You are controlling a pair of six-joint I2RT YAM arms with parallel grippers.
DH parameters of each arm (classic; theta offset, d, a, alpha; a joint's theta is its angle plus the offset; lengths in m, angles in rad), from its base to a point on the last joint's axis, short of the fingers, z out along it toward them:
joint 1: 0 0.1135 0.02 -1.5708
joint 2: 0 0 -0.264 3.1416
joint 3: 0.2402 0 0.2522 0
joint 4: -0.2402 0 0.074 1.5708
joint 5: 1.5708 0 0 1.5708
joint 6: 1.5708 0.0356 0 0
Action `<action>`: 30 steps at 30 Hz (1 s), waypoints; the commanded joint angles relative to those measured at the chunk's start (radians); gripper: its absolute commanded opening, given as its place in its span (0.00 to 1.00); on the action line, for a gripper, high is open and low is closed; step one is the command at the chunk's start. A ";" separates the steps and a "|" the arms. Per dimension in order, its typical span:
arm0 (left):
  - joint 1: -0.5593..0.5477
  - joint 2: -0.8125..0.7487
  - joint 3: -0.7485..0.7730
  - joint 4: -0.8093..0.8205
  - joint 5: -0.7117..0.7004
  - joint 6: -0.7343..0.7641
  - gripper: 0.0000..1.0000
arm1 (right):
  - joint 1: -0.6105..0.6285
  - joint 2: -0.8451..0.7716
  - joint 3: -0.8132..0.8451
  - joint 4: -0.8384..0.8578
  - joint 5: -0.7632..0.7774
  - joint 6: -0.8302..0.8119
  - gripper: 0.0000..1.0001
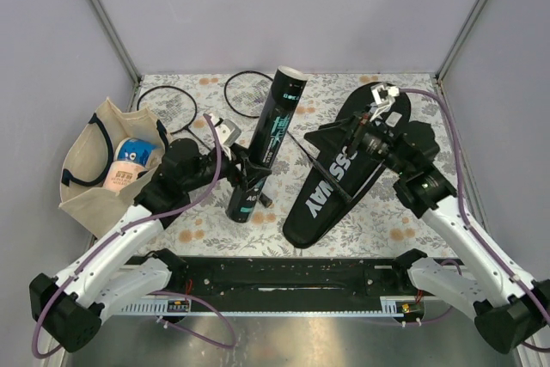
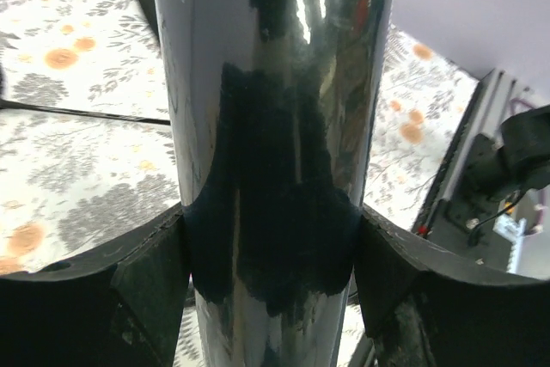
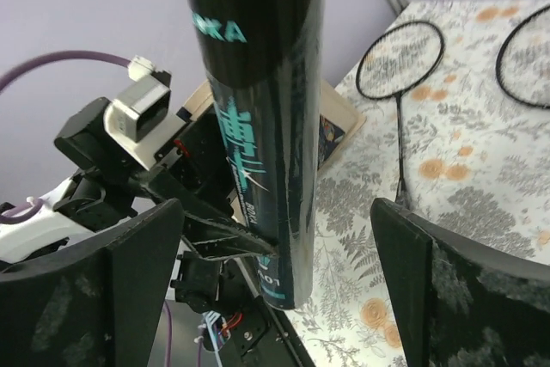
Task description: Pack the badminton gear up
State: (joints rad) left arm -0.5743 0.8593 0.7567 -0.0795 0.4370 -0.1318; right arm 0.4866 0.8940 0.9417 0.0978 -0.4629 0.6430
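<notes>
My left gripper (image 1: 243,174) is shut on the long black tube (image 1: 268,139), which leans with its top end toward the back. In the left wrist view both fingers (image 2: 146,285) press the glossy tube (image 2: 275,126). My right gripper (image 1: 316,139) hangs open above the black cover (image 1: 331,186) lettered "CROSSWAY". Its jaws (image 3: 277,212) stand wide and face the tube (image 3: 258,83) without touching it. Two thin black racquets (image 1: 168,109) (image 1: 247,92) lie at the back of the table, and both also show in the right wrist view (image 3: 400,62) (image 3: 526,58).
A beige tote bag (image 1: 94,169) with dark handles sits at the left, holding a blue, white and peach tub. Grey walls close in the floral tablecloth (image 1: 387,229) on three sides. The black base rail (image 1: 284,277) runs along the near edge.
</notes>
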 commanded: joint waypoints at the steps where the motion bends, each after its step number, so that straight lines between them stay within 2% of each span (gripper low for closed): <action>1: -0.022 0.041 0.079 0.191 0.049 -0.173 0.08 | 0.044 0.061 -0.026 0.221 -0.025 0.066 0.99; 6: -0.039 0.086 0.073 0.270 0.058 -0.235 0.09 | 0.099 0.141 -0.044 0.295 0.010 0.106 0.99; 11: -0.052 0.122 0.058 0.330 0.066 -0.287 0.14 | 0.138 0.233 -0.043 0.376 0.030 0.135 0.99; 15: -0.056 0.161 0.063 0.322 0.072 -0.308 0.16 | 0.158 0.321 -0.009 0.384 0.018 0.153 0.95; 19: -0.061 0.158 0.043 0.322 0.069 -0.313 0.22 | 0.161 0.350 -0.007 0.407 0.020 0.172 0.84; 23: -0.061 0.141 0.020 0.308 0.048 -0.298 0.39 | 0.161 0.352 -0.006 0.407 0.043 0.178 0.70; 24: -0.061 0.138 0.017 0.301 0.043 -0.293 0.48 | 0.161 0.352 -0.003 0.402 0.049 0.181 0.65; 25: -0.061 0.135 0.013 0.293 0.037 -0.290 0.65 | 0.159 0.355 0.000 0.405 0.049 0.182 0.61; 28: -0.061 0.121 0.001 0.270 0.037 -0.273 0.99 | 0.147 0.364 0.011 0.407 0.047 0.193 0.49; 30: -0.059 0.107 -0.008 0.247 0.034 -0.252 0.99 | 0.120 0.370 0.017 0.413 0.029 0.214 0.43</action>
State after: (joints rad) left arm -0.6304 1.0088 0.7624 0.1295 0.4713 -0.4206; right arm 0.6369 1.2617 0.8940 0.4290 -0.4370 0.8154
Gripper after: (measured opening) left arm 0.974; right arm 0.751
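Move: The shuttlecock tube is already in the left fingers, standing steeply, its middle some 3 cm above and 2 cm ahead of that hand; the open right gripper is about 17 cm to its right, level fore and aft, 12 cm higher. From the right hand the tube's middle lies about 13 cm left, 2 cm ahead and 7 cm down. On the table, the racket handle lies 14 cm left and level, the racket bag 12 cm right and 8 cm ahead, both 38 cm below. The steeply held shuttlecock tube is carried some 4.5 cm to the right by the left hand, tilting slightly, while the open right hand comes left about 9 cm, down 7 cm and a little forward to meet it, its fingers tipping down slightly. The right fingers close round the tube above the left grip and hold; only then do the left fingers open wide, staying around it. ##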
